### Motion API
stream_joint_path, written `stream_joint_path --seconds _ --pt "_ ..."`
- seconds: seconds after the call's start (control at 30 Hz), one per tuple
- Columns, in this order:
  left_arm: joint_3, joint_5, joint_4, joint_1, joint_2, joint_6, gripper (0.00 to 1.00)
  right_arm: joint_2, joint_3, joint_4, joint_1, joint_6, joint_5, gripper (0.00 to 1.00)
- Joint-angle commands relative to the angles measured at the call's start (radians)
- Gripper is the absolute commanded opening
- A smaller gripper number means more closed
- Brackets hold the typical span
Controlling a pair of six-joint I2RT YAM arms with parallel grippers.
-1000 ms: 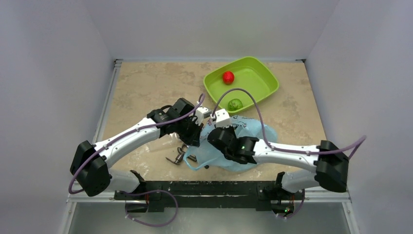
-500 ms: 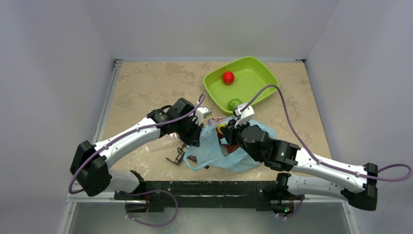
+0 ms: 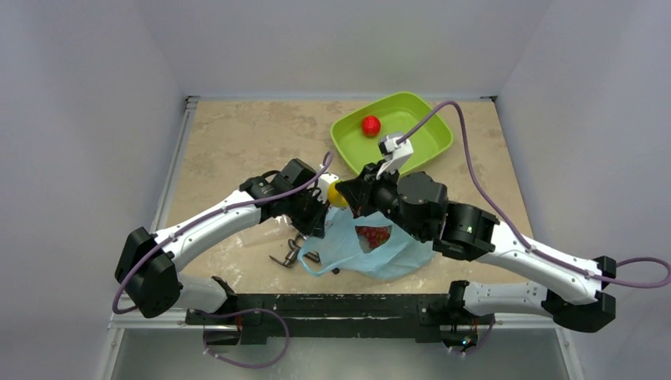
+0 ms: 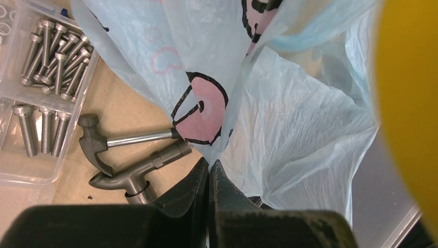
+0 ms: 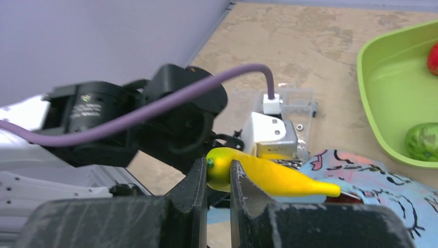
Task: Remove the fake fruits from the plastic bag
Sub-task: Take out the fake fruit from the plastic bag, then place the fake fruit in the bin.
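Note:
The light-blue plastic bag lies near the front of the table, and a red grape bunch shows through its open mouth. My left gripper is shut on the bag's edge and holds it up. My right gripper is shut on the stem end of the yellow banana, which hangs above the bag's mouth, next to the left wrist. In the top view the banana shows as a yellow spot between the two wrists. A red fruit and a green fruit lie in the green tray.
Grey metal tools lie on the table left of the bag, beside a clear box of screws. The green tray stands at the back right. Walls close the table in on the left, the right and the back.
My right gripper has come up out of the bag with the banana and moved back toward the tray. The left gripper has stayed shut on the bag's edge.

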Motion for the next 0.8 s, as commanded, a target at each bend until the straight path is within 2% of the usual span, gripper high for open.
stream_joint_path --seconds 0.0,0.2,0.3,0.53,0.67,0.77 --pt "0.032 0.025 0.001 -0.005 -0.002 0.011 0.00 0.028 0.158 -0.011 -0.042 0.070 -0.038 0.00" --pt "0.030 0.015 0.000 -0.005 -0.003 0.013 0.00 0.092 0.291 -0.024 -0.152 0.036 -0.034 0.00" --pt "0.031 0.014 -0.001 -0.005 -0.001 0.013 0.00 0.143 0.322 -0.023 -0.259 -0.008 -0.057 0.00" --pt "0.029 0.008 -0.004 -0.004 -0.012 0.015 0.00 0.284 0.192 0.087 -0.625 -0.033 -0.274 0.00" --pt "0.028 0.003 -0.007 -0.004 -0.010 0.014 0.00 0.381 0.128 0.213 -0.756 0.009 -0.442 0.00" --pt "0.028 0.007 -0.007 -0.005 -0.009 0.015 0.00 0.472 0.144 0.249 -0.806 0.054 -0.541 0.00"
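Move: The right hand holds the banana high up, and the green bin's middle lies about 32 cm ahead of it, 13 cm to its right and 33 cm below. In the bin, the green fruit is roughly 22 cm ahead and 10 cm right, the red fruit 36 cm ahead and 7 cm right. The bag's open mouth with the grapes is some 3 cm ahead and 6 cm right. From the left hand the bin is 35 cm ahead, 19 cm right. Still pinching the banana by one end, the right hand carries it in an arc from above the bag to over the green bin: about 23 cm forward and half that to the right, first rising some 8 cm, then sinking about 15 cm. Its wrist swings some 25 degrees clockwise and tips down a little at the end. The left hand stays put, its shut fingers keeping their pinch on the bag's edge. ##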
